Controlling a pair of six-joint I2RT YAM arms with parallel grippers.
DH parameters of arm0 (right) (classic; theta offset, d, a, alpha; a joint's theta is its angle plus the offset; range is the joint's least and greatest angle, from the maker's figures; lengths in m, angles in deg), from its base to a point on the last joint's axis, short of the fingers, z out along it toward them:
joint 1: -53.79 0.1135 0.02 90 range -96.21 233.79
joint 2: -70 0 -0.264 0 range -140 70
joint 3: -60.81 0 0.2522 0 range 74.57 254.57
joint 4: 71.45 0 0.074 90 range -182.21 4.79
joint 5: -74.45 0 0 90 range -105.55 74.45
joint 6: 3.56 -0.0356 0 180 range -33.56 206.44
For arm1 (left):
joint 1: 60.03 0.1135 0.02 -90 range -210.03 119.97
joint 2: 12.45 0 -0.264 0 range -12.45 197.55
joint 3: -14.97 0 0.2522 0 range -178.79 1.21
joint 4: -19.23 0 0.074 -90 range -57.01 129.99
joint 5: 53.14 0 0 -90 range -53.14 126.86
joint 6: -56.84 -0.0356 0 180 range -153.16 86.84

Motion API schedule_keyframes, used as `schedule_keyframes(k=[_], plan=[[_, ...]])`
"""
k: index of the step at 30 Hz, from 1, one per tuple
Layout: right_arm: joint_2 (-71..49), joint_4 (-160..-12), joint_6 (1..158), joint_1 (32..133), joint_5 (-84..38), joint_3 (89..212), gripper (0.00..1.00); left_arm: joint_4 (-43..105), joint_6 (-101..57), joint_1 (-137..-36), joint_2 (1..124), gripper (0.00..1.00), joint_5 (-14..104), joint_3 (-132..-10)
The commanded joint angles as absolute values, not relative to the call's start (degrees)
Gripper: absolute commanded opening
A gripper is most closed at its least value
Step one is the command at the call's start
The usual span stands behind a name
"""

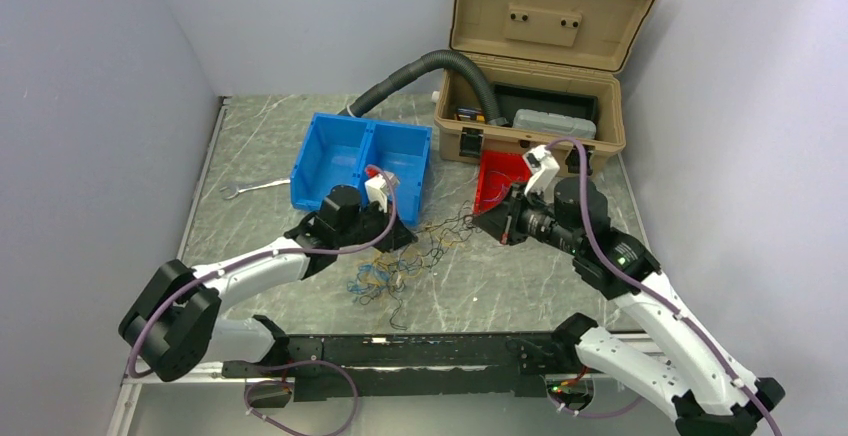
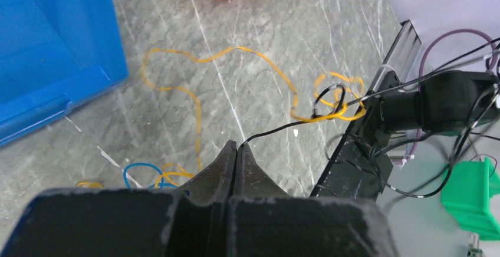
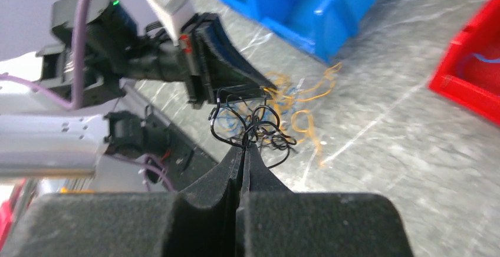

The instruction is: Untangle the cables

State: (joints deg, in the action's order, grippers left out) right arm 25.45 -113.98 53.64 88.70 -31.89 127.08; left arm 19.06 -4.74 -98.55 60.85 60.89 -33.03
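Note:
The cables [image 1: 420, 253] lie as a loose tangle of thin yellow-orange, blue and black wires on the marble table between the two arms. My left gripper [image 2: 237, 147] is shut on a black cable [image 2: 277, 129], which runs taut to the right toward my right gripper [image 2: 448, 101]. A long yellow cable [image 2: 197, 101] and a blue loop [image 2: 137, 167] rest on the table ahead of it. My right gripper [image 3: 244, 147] is shut on a knot of black cable [image 3: 255, 124], lifted off the table, with the left gripper [image 3: 227, 77] just beyond it. Yellow cables [image 3: 303, 118] lie below.
A blue two-compartment bin [image 1: 340, 151] stands behind the left gripper [image 1: 405, 239]. A red bin [image 1: 497, 171] sits beside the right gripper [image 1: 485, 222]. An open tan case [image 1: 540, 66], a grey corrugated hose [image 1: 410, 71] and a wrench [image 1: 250, 188] lie further back.

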Motion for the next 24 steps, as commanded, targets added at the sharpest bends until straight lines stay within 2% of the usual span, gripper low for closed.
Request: schedule_keyframes(k=[1,5,9,15,20,21,24], plan=[[30.62,-120.39,50.73,88.77,-12.12,131.73,0.00,21.81,-3.60,-96.97,58.18,0.00,55.00,-30.73],[35.84,-126.46,44.92,88.66,4.43,130.54,0.01,25.31,-3.56,-96.17,54.10,0.00,50.42,-28.91],[40.16,-130.14,38.38,88.68,14.32,127.63,0.01,27.80,-2.39,-96.06,47.63,0.00,41.60,-26.10],[40.54,-129.99,39.60,88.68,13.12,125.17,0.04,31.82,-3.18,-95.95,40.60,0.00,35.09,-25.68],[38.10,-130.39,40.20,88.68,11.54,125.11,0.14,35.78,-3.86,-95.98,39.04,0.00,33.65,-26.82],[38.01,-130.34,40.21,88.68,11.48,124.91,0.19,36.28,-3.98,-95.98,38.42,0.00,33.23,-26.76],[38.20,-127.54,42.51,88.69,8.77,123.24,0.78,35.72,-5.04,-95.95,35.94,0.00,34.27,-25.88]])
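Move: My left hand holds the black cable; the yellow-and-blue tangle lies about 5 cm to its left, 2 cm back and 10 cm below. From there, the blue bin's middle is some 23 cm ahead and 12 cm left. My right hand has the cable's black clump at its fingertips, about 4 cm left, 2 cm ahead and 3 cm lower; from this hand the tangle is 18 cm left, 2 cm ahead, 24 cm down, and the red bin 22 cm ahead, 8 cm right, 22 cm down. I draw my hands apart. My right hand swings about 13 cm right, away from the tangle, turning some 40 degrees clockwise and sinking slightly, and opens late on, having let go of the black clump. My left stays shut on its black strand and goes left in a shallow arc, up and back down, turning counter-clockwise. ##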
